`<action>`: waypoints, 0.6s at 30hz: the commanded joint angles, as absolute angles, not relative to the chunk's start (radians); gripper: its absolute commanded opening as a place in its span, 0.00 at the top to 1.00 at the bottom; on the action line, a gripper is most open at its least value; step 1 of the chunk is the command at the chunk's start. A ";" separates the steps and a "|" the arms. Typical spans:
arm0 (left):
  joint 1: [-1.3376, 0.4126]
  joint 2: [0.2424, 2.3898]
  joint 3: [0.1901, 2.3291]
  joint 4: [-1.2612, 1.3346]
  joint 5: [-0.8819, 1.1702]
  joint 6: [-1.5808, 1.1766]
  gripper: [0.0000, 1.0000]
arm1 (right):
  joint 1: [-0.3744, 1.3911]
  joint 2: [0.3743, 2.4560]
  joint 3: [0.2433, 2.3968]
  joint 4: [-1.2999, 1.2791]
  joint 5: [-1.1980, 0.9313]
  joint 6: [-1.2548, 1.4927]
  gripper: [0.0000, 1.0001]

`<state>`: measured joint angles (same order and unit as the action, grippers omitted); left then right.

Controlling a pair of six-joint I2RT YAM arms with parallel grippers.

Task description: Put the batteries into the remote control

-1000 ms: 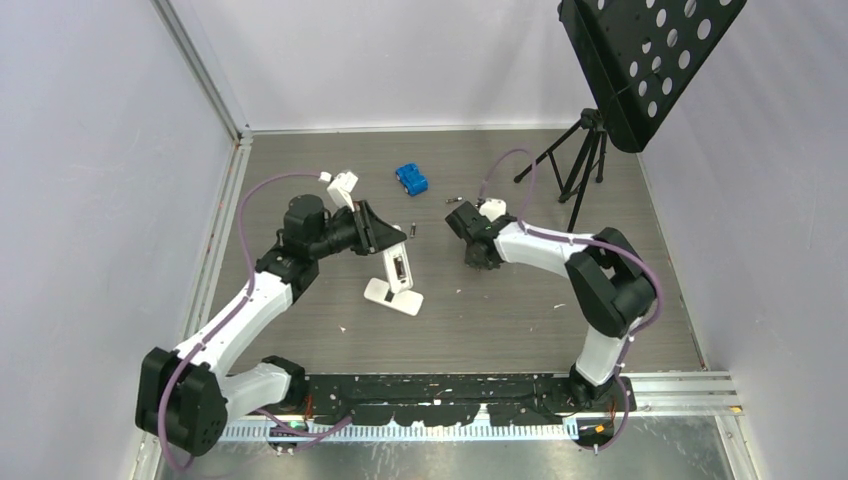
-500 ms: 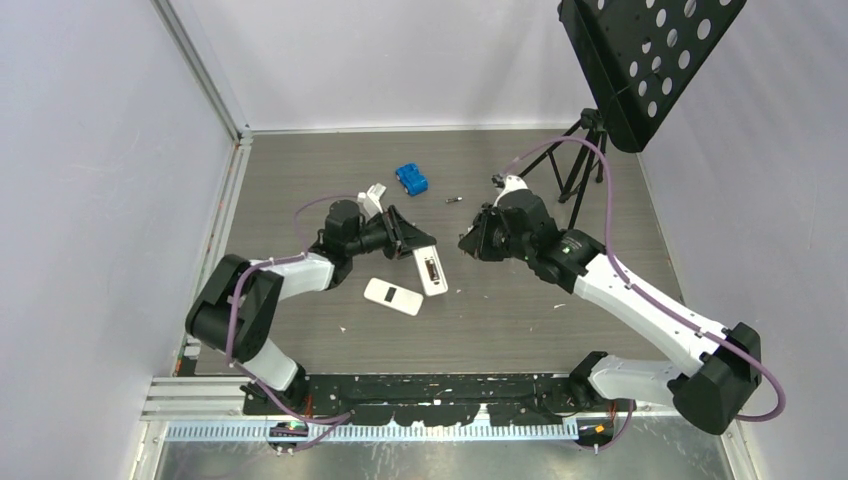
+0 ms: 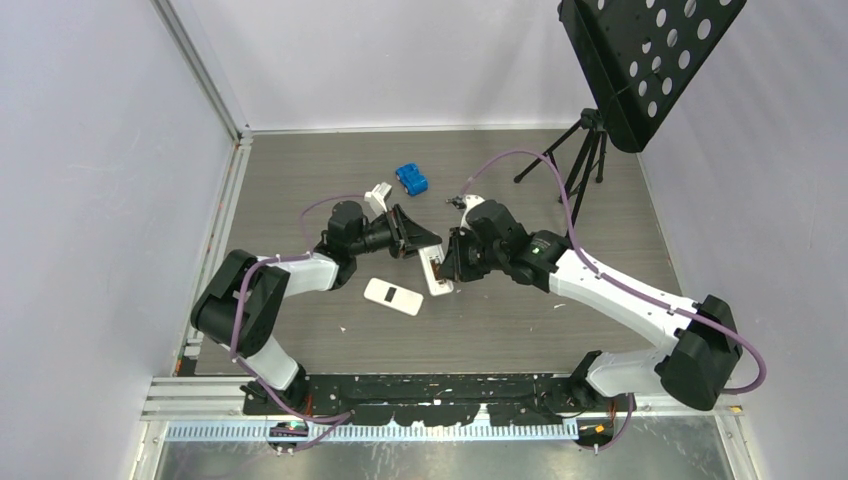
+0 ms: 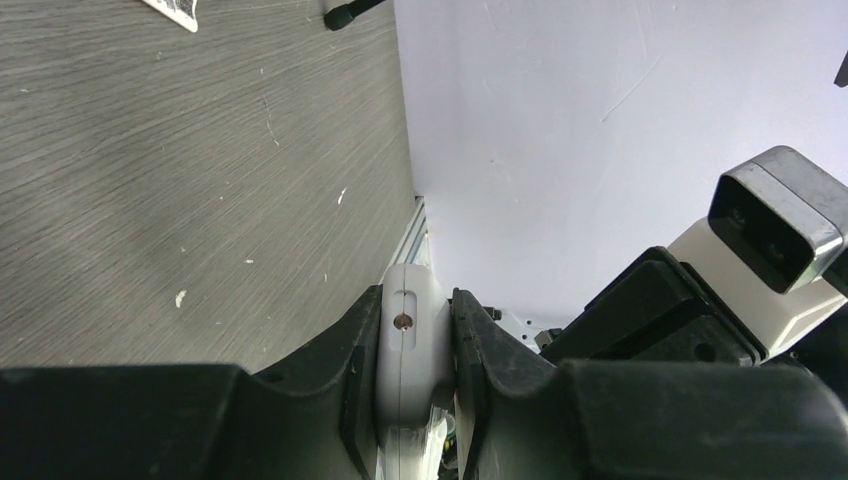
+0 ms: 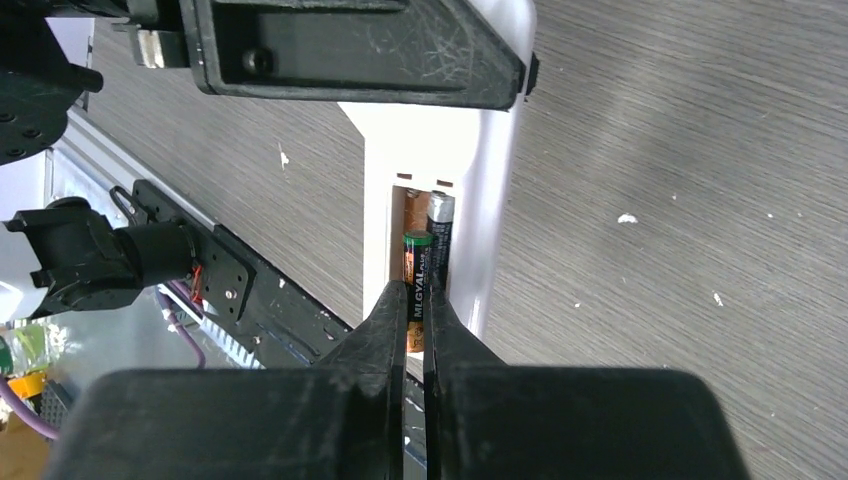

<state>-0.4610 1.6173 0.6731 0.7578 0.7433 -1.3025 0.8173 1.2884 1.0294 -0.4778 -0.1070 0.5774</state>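
My left gripper (image 3: 418, 244) is shut on one end of the white remote control (image 3: 434, 272) and holds it tilted well above the floor; its end shows clamped between the fingers (image 4: 413, 345). The remote's slot faces the right wrist camera, with one dark battery (image 5: 440, 225) lying inside it. Beside that one, a second battery (image 5: 416, 270) with a green end sits in the slot mouth, and my right gripper (image 5: 415, 298) is shut on it. From above, the right gripper (image 3: 453, 264) touches the remote's side.
A flat white slab with a black rectangle (image 3: 392, 296) lies on the floor just left of the remote. A blue block (image 3: 411, 179) sits farther back. A black tripod (image 3: 578, 165) carrying a perforated plate (image 3: 640, 50) stands at the back right. Walls enclose three sides.
The left gripper has carried the remote to the right, away from the white slab. The right gripper has come left and up with its battery to the remote's slot.
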 commanded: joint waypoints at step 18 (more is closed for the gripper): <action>-0.463 1.608 0.697 0.871 0.770 -1.351 1.00 | 0.853 1.294 1.143 -0.517 -0.041 0.586 0.64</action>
<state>-0.4610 1.6173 0.6731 0.7856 0.7528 -1.3315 0.8490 1.3266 1.0950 -0.5106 -0.0864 0.5766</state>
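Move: The right fingers still pinch a battery in the open compartment of the remote, whose middle lies about 1 cm ahead, 1 cm left and 1 cm below; from the left hand, gripping the remote's far end, it lies some 5 cm back, level sideways, 1 cm lower. From the right hand, a white remote on the table lies about 6 cm back, 11 cm left and 15 cm down; the blue car some 20 cm ahead, 7 cm left, 14 cm down. The right fingers open and let go of the battery, shifting about 1 cm left over the held remote's compartment. ##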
